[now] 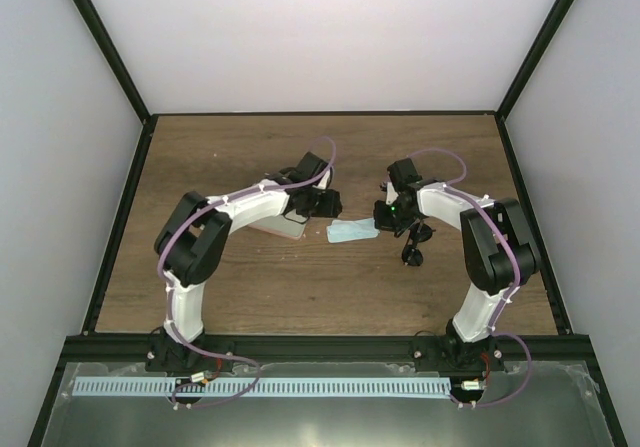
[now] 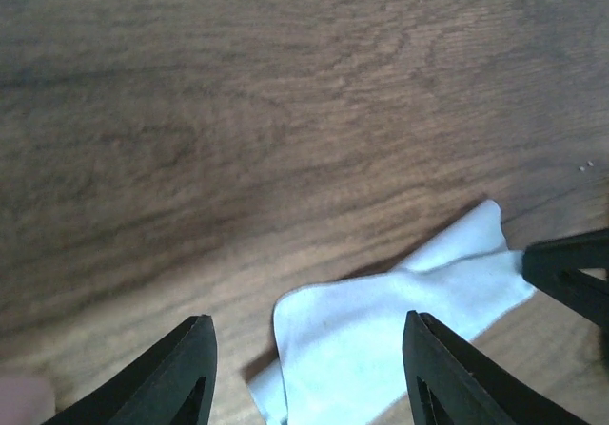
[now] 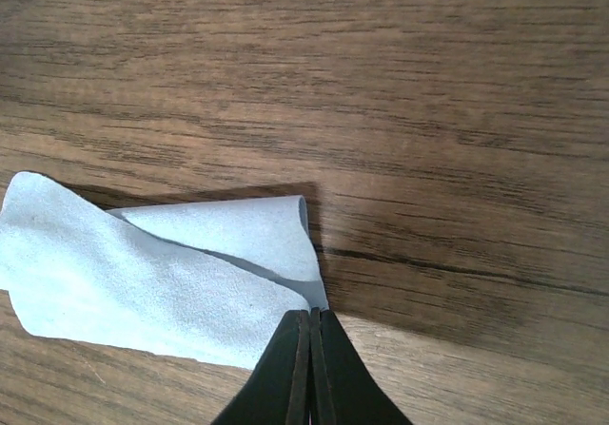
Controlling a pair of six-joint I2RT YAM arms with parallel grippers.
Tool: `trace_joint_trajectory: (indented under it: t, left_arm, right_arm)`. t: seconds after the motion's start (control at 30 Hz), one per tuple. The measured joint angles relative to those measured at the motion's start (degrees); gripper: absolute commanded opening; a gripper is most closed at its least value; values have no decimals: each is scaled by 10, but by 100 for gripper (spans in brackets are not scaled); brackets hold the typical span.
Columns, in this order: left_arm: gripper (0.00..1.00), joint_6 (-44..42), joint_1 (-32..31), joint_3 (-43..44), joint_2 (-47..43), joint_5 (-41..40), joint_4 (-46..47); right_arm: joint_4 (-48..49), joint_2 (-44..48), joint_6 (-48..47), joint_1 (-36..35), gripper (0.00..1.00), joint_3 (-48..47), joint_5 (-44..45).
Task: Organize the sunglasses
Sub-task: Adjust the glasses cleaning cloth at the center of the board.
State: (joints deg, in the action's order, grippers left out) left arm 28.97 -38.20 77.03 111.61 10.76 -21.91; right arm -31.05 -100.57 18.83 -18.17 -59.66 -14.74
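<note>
The light blue cloth lies crumpled on the wooden table between the two grippers. My right gripper is shut on the cloth's right edge; in the right wrist view the closed fingertips pinch a folded corner of the cloth. My left gripper is open and empty, hovering over the cloth's left end, with its gripper wide apart. The black sunglasses lie on the table just under my right arm, partly hidden. The pink case lies under my left arm.
The right gripper's black tip shows at the right edge of the left wrist view, close to my left fingers. A black frame edges the wooden table, with white walls behind it.
</note>
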Motion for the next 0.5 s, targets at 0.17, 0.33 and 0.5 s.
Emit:
trace_joint_trajectory:
  t: [0.17,0.33,0.5]
  left_arm:
    - [44,-23,0,37,45,-7,-2]
    - [34,-38,-4,44,64,-3,-4]
    - [34,-44,-12,44,73,1,-6]
  right_arm:
    - [0,0,0,0,1,0,1]
    - [0,0,0,0,1,0,5]
    - [-2,0,-1,0,1,0,5]
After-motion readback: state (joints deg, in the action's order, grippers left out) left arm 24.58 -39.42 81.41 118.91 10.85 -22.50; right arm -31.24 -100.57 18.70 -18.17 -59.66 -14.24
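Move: The cleaning cloth's middle lies about 6 cm to the left hand's right, some 2 cm back and 5 cm below, with its left end almost under the fingers. The glasses case stands roughly 11 cm to the left hand's left and 3 cm farther out; the sunglasses lie about 19 cm to its right and 4 cm back. For the right hand, already on the cloth's right end, the cloth's middle is some 6 cm to its left, level fore and aft. Bring the left gripper down about 3.5 cm onto the cloth's left end, edging some 1.5 cm to the right, first reaching slightly forward and then easing back. Narrow its fingers from just over half open to about a third, without shutting them. Keep the right hand still, its closed fingertips resting on the cloth's right end. ##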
